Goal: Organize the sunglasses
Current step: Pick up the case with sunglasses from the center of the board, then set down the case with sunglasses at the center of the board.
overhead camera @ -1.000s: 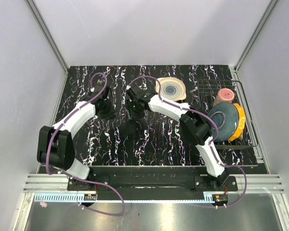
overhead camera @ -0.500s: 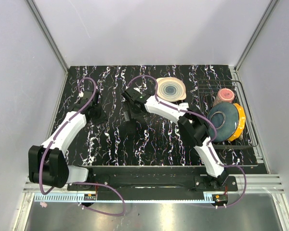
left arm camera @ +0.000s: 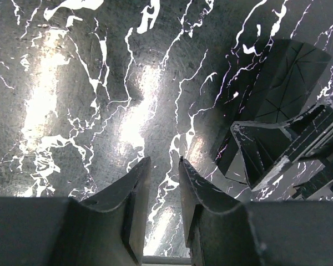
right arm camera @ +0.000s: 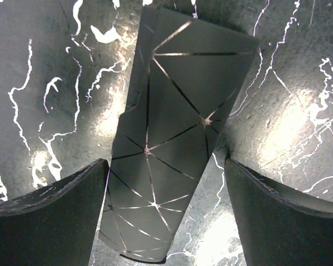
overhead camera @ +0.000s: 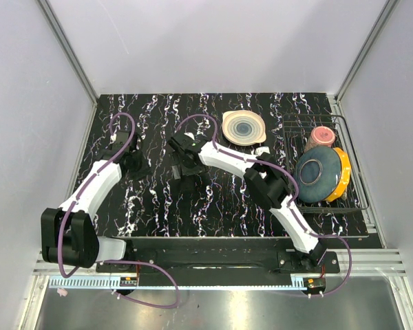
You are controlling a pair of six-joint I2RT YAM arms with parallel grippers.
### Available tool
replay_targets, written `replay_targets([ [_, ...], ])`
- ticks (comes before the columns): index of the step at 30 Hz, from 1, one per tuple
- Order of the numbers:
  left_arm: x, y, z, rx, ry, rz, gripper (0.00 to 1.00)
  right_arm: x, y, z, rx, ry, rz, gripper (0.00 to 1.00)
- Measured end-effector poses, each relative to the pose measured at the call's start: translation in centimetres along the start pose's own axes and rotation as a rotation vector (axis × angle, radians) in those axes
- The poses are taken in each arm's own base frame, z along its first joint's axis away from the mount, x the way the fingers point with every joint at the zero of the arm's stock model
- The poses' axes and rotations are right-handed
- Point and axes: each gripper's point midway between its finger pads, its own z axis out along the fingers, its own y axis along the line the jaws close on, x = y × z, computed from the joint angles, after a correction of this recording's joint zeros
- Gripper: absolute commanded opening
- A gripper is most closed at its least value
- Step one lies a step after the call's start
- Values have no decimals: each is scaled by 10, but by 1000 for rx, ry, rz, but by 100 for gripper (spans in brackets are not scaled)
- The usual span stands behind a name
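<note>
The sunglasses are out of view in every frame. A flat black case (right arm camera: 172,122) with thin silver geometric lines lies on the marbled table (overhead camera: 227,206). My right gripper (right arm camera: 165,166) hangs over it, open wide, with the case's near end between the fingers; the left finger sits right at its edge and the right finger is well apart. From above, my right gripper (overhead camera: 184,165) is left of centre. My left gripper (left arm camera: 164,166) is open by a narrow gap with only bare table between its fingers. It stands left of the case (left arm camera: 283,77), and from above my left gripper (overhead camera: 134,163) is apart from the right one.
A beige plate with dark rings (overhead camera: 244,127) lies at the back. A wire dish rack (overhead camera: 354,199) on the right holds a blue plate (overhead camera: 319,173), a yellow dish (overhead camera: 343,172) and a pink cup (overhead camera: 322,135).
My left arm has drawn back to the left, away from the case, and its jaws have parted slightly. My right gripper has opened wide and shifted a little left.
</note>
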Motion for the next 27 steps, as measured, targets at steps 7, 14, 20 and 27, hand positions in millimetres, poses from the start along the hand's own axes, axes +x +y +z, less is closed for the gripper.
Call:
replay_targets([
  [7,3,-5,0,32,20,3,32,5,-11,0,59,14,13,40],
  [14,7,-9,4,55,48,8,31,30,-41,-14,115,32,24,33],
  [20,11,-11,9,67,66,12,31,63,-103,-38,189,73,82,36],
  [27,17,-12,13,76,96,11,32,74,-176,-53,231,76,147,45],
])
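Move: The case with sunglasses lies between the right hand's open fingers, its middle about 1 cm ahead and 1 cm lower. At nearly that height, the white case is some 28 cm to the right and 1 cm ahead; the round plate is roughly 21 cm right and 17 cm ahead. From the left hand, the case with sunglasses lies about 14 cm right, 2 cm ahead and 8 cm below. Right fingers pinch the case's sides, then take it level about 20 cm right towards the white case. ##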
